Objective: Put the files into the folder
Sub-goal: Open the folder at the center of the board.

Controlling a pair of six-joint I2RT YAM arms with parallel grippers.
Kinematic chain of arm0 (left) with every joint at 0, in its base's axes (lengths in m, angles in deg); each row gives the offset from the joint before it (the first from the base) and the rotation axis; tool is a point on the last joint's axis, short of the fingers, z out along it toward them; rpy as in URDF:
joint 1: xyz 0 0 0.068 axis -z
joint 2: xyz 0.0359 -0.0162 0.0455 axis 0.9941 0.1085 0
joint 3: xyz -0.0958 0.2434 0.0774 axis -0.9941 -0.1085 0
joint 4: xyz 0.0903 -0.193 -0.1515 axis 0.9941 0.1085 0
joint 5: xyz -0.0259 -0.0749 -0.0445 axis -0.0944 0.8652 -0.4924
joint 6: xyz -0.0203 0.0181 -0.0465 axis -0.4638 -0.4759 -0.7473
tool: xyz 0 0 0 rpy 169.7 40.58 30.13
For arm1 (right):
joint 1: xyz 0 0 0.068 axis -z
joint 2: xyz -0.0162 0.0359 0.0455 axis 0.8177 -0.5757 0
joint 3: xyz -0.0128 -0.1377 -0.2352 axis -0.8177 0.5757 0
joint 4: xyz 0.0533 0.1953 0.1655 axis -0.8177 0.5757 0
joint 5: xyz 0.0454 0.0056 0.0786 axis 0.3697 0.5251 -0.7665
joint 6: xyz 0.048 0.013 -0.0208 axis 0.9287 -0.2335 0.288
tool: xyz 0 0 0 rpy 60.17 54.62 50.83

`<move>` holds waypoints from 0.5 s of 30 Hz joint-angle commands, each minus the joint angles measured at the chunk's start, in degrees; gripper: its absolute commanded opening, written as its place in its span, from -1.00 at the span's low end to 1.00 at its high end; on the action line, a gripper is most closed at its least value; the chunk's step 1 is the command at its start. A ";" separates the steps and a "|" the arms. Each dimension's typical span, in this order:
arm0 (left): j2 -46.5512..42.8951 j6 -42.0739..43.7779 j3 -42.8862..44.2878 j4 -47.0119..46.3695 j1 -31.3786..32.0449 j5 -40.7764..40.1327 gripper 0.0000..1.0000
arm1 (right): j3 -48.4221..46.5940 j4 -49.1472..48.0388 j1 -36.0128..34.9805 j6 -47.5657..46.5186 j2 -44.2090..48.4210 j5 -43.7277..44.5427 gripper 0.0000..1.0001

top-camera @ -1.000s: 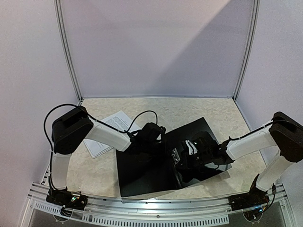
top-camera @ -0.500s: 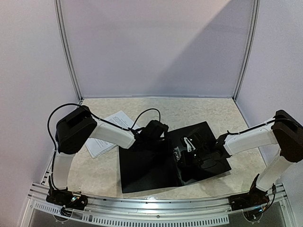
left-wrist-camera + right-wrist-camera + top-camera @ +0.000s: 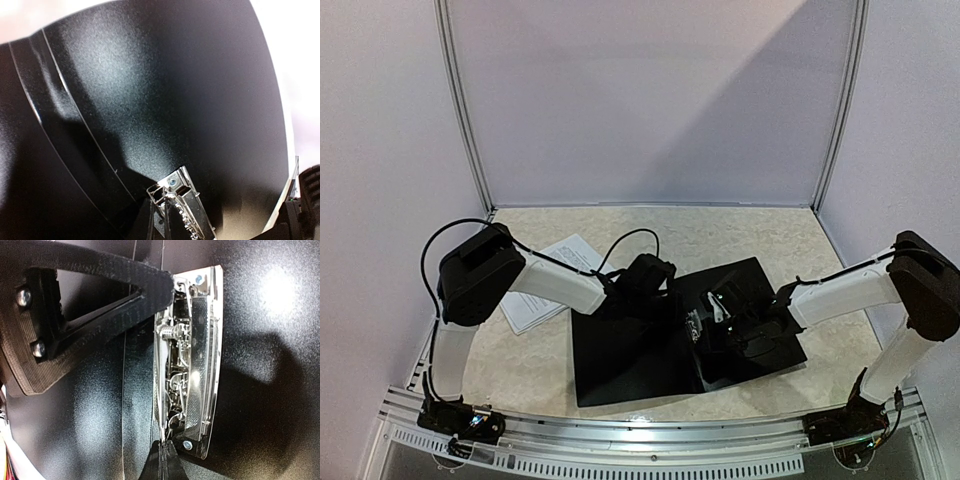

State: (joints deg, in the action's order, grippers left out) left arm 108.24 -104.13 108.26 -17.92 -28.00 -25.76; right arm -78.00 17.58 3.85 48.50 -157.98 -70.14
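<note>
The black folder (image 3: 620, 360) lies open and flat in the middle of the table, with its metal clip (image 3: 696, 326) on the right half beside the spine fold. The files (image 3: 525, 308), white printed sheets, lie on the table to the left, partly hidden under my left arm. My left gripper (image 3: 680, 308) is shut, its tips (image 3: 162, 220) against the far end of the clip (image 3: 185, 205). My right gripper (image 3: 164, 462) is shut on the thin metal edge at the near end of the clip (image 3: 192, 355). The left gripper's finger (image 3: 100, 285) shows as a black triangle in the right wrist view.
Both arms meet over the folder's spine. White walls with metal posts (image 3: 460, 110) enclose the table on three sides. The aluminium rail (image 3: 640, 440) carrying the arm bases runs along the near edge. The marbled tabletop (image 3: 720, 235) shows behind the folder.
The folder's right half has swung a little toward me at its outer edge and lies flatter. My right gripper has moved a little, and my left gripper has shifted slightly right toward the clip.
</note>
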 commanded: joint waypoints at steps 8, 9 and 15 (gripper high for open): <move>2.86 4.43 -3.00 9.83 -0.66 -1.80 -1.00 | -6.36 10.86 1.25 -0.20 4.89 5.04 -1.00; 2.85 4.37 -3.03 9.78 -0.66 -1.83 -1.00 | -6.76 10.85 1.33 -0.38 4.83 5.00 -1.00; 1.01 4.75 -3.18 9.05 -0.66 -0.85 -0.97 | -5.94 4.20 2.02 0.04 4.40 -0.73 -0.96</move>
State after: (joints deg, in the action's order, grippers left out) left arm 108.16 -103.58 108.13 -18.22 -28.03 -25.67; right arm -84.84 22.74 4.66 49.03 -153.89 -70.14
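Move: The folder's metal clip beside the spine is what both hands work on. Its middle lies about 3 cm ahead and 3 cm to the left of the right fingertips, at nearly their height. From that hand, the middle of the right cover is some 6 cm right and 2 cm ahead, the left cover's about 15 cm left and 5 cm back. The left fingers are at the clip's far end, its middle about 5 cm back and 2 cm right of them. Upwards, after a slow start and then fast, the right hand goes about 5.5 cm, drifting some 2 cm forward and 2 cm left, its shut fingertips staying at the free end of the clip's lever and levering it up off the clip, with hardly any wrist turn. The left hand holds still, its nearly shut fingers keeping their pinch on the clip's far end. ##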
